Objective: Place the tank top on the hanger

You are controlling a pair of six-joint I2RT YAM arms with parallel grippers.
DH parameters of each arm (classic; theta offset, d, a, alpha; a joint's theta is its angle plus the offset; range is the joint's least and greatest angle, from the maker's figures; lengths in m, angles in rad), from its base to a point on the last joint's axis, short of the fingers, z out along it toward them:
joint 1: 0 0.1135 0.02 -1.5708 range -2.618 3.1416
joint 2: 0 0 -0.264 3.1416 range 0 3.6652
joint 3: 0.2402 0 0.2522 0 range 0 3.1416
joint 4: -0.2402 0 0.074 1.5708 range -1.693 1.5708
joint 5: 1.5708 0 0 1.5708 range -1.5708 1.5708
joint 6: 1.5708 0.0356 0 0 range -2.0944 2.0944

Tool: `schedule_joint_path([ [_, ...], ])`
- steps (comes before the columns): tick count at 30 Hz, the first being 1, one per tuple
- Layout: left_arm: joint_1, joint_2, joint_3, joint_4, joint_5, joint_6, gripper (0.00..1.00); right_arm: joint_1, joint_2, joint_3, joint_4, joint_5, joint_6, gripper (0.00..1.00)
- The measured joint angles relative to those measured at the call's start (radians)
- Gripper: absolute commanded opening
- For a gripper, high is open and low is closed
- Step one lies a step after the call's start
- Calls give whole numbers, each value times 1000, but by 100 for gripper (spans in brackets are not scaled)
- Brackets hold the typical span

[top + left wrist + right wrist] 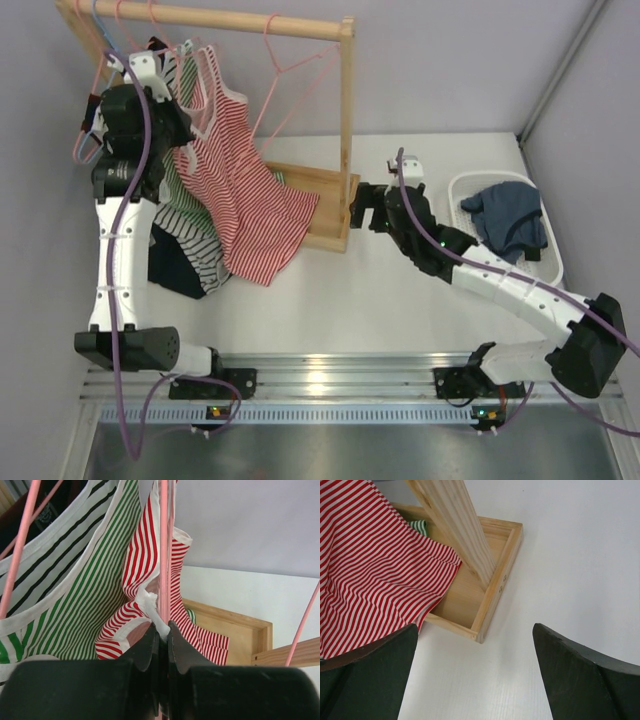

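Observation:
The red-and-white striped tank top [240, 190] hangs from the wooden rack's rail, on a pink wire hanger [208, 58]. My left gripper [185, 119] is raised to the top's strap. In the left wrist view it [163, 628] is shut on the white trim of the tank top [145, 555], with the hanger wire [163, 555] running up through the jaws. The right gripper [362, 208] is open and holds nothing, well above the table near the rack's right post. Its wrist view shows the gripper [475, 628] above the table, with the tank top's hem [370, 580] at the left.
A wooden rack [347, 120] stands on a tray-like base [495, 590]. A green-striped top [85, 595] and dark garments hang left of the tank top. Another pink hanger [290, 70] hangs bare on the rail. A white basket [460, 185] holds a dark blue garment [510, 220].

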Motion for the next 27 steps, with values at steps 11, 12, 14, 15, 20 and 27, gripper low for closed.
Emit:
schedule_joint_path([
  [11,4,-17,-111,37,59,-67,46,-8,144,-11,101,53,40,98],
  [12,4,-19,-116,36,55,-69,53,-9,154,-11,102,54,44,98],
  [14,4,-31,-129,33,42,-79,61,-9,160,-12,102,54,48,98],
  [15,4,-40,-132,27,34,-83,61,-9,160,-12,103,54,53,98],
  [20,4,-109,-133,14,-16,-98,78,-9,158,-23,124,51,64,98],
  [27,4,-224,-92,-10,-70,-111,81,-9,100,-63,114,21,67,99],
])
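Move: Pinched in the left fingers are the red-striped tank top's near strap and its pink hanger; the top's middle hangs about 3 cm ahead, 8 cm right and 15 cm below. The rail is some 10 cm ahead and 20 cm above. The green-striped top lies roughly 5 cm ahead, 5 cm left and 10 cm below; an empty hanger, 7 cm ahead and 16 cm right, slightly higher. From the right hand the tank top is about 8 cm ahead, 20 cm left and 3 cm higher. Lowering the pinched strap and hanger end about 3.5 cm, the left hand opens wide as it goes and lets go of both, then backs out towards the base some 7 cm while rising about 7 cm, clear of the hanging clothes, its fingers tipping up slightly at the end. The right hand, still open and empty, sinks about 4.5 cm and eases a little forward beside the rack, then mostly waits. ##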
